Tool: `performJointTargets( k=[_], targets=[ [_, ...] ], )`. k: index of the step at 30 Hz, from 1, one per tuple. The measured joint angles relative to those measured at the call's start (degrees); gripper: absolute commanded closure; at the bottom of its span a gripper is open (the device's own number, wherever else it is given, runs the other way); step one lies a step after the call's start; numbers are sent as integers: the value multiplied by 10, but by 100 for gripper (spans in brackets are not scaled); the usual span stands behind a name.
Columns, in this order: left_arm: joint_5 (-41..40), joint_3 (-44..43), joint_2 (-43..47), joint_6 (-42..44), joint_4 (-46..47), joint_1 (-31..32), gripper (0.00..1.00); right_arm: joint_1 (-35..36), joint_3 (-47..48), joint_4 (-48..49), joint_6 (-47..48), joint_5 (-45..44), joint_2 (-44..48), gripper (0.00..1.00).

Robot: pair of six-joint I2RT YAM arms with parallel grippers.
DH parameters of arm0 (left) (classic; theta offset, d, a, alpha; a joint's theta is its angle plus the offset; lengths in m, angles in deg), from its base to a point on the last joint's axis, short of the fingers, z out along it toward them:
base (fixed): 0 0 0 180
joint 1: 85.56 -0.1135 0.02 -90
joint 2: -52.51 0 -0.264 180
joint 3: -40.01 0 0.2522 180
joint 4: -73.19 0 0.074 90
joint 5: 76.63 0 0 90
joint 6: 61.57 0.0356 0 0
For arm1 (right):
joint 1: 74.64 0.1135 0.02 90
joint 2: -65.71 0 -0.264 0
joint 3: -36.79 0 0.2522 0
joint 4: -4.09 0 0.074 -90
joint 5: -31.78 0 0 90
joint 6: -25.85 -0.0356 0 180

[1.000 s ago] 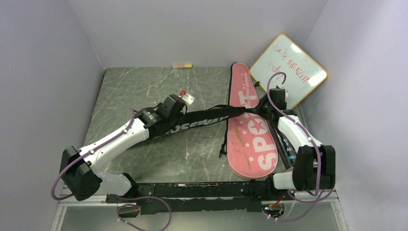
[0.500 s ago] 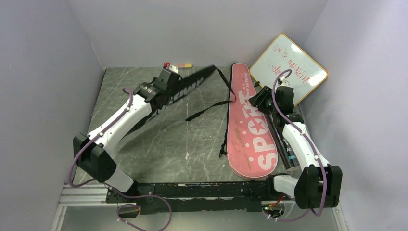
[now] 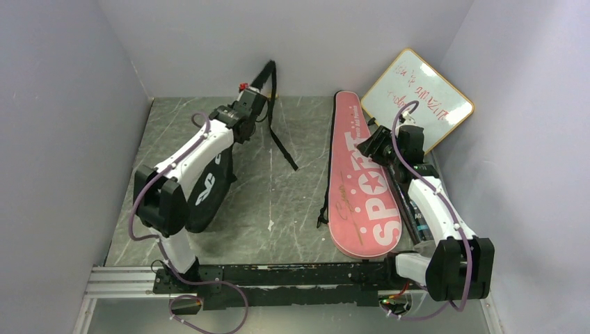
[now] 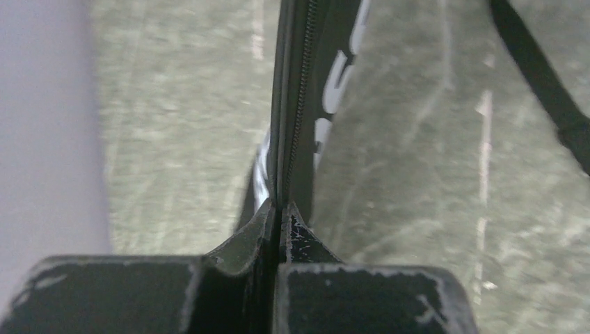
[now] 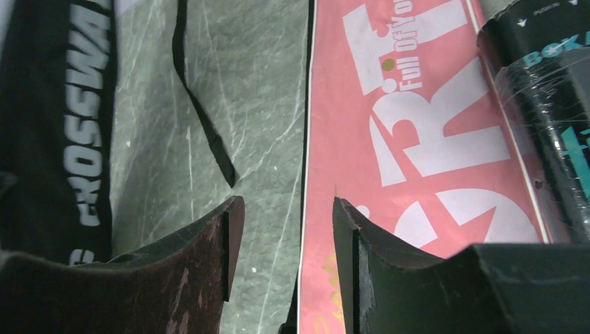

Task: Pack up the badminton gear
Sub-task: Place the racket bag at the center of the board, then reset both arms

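My left gripper (image 3: pixel 252 95) is raised near the back wall, shut on the zipper edge of the black "CROSSWAY" racket cover (image 3: pixel 209 189). The cover hangs down along the left arm to the table. In the left wrist view the gripper (image 4: pixel 280 209) pinches that cover (image 4: pixel 327 90) edge-on. The cover's strap (image 3: pixel 280 136) dangles loose. The pink "SPORT" racket cover (image 3: pixel 363 195) lies flat at centre right. My right gripper (image 3: pixel 367 147) hovers open over the pink cover's left edge (image 5: pixel 417 139), with nothing between its fingers (image 5: pixel 229 236). A dark tube (image 5: pixel 549 104) lies right of the pink cover.
A wood-framed whiteboard (image 3: pixel 419 97) with red writing leans in the back right corner, just behind the right wrist. Grey walls close in the table (image 3: pixel 278 216) on three sides. The black strap end (image 5: pixel 209 139) rests on the table left of the pink cover.
The left arm swung the black cover off the pink cover, up and back to the left. The right gripper opened and drew back slightly.
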Motion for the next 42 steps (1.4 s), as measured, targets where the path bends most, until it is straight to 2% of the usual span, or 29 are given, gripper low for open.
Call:
performJointTargets(
  k=[9,10,12,15,16,19,21,23,24,25,26,30,34,37,42],
  targets=[
    [215,45,-71,-89,64,0,95,0,-11,7,-2,33,-10,47],
    [245,45,-78,-104,71,0,91,0,-13,7,-3,36,-10,47],
    [301,45,-87,-129,87,-1,71,0,-15,7,-4,40,-10,47],
    [428,43,-102,-161,169,-8,18,0,-18,7,-3,42,-9,47],
    [463,42,-106,-161,195,-10,5,0,-18,6,-3,42,-9,47],
    [558,67,-94,-175,301,-17,4,0,-18,5,3,40,-7,47],
    [576,117,-57,-175,350,-20,4,0,-23,9,5,36,8,41],
    [574,177,-2,-165,377,-22,4,0,-45,26,3,32,45,32],
    [567,205,32,-158,386,-23,5,0,-70,49,3,28,79,23],
    [558,226,60,-151,397,-24,5,0,-90,63,-2,25,112,7],
    [547,248,89,-144,412,-24,5,0,-109,80,-6,20,141,1],
    [468,378,235,-103,510,-24,4,1,-186,143,-44,-38,246,0],
    [385,535,352,-65,640,-24,3,1,-207,155,-70,-113,260,0],
    [338,605,375,-33,687,-24,3,1,-207,173,-56,-135,225,0],
    [260,649,374,3,703,-24,3,3,-198,185,42,-103,136,0]
  ],
)
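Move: The left hand still holds the black racket bag in the air; the centre spot on the board where it comes down lies about 20 cm to its right, 4 cm back and 20 cm below. The pink bag's middle lies roughly 38 cm to the right of that spot, level with it. The orange tube is at the board's far edge, some 28 cm ahead of the left hand and 24 cm to its right. From the right hand the spot is about 49 cm left, 17 cm down. Left hand lowers the racket bag some 15 cm right, lets go, draws back left; right hand opens wider. ##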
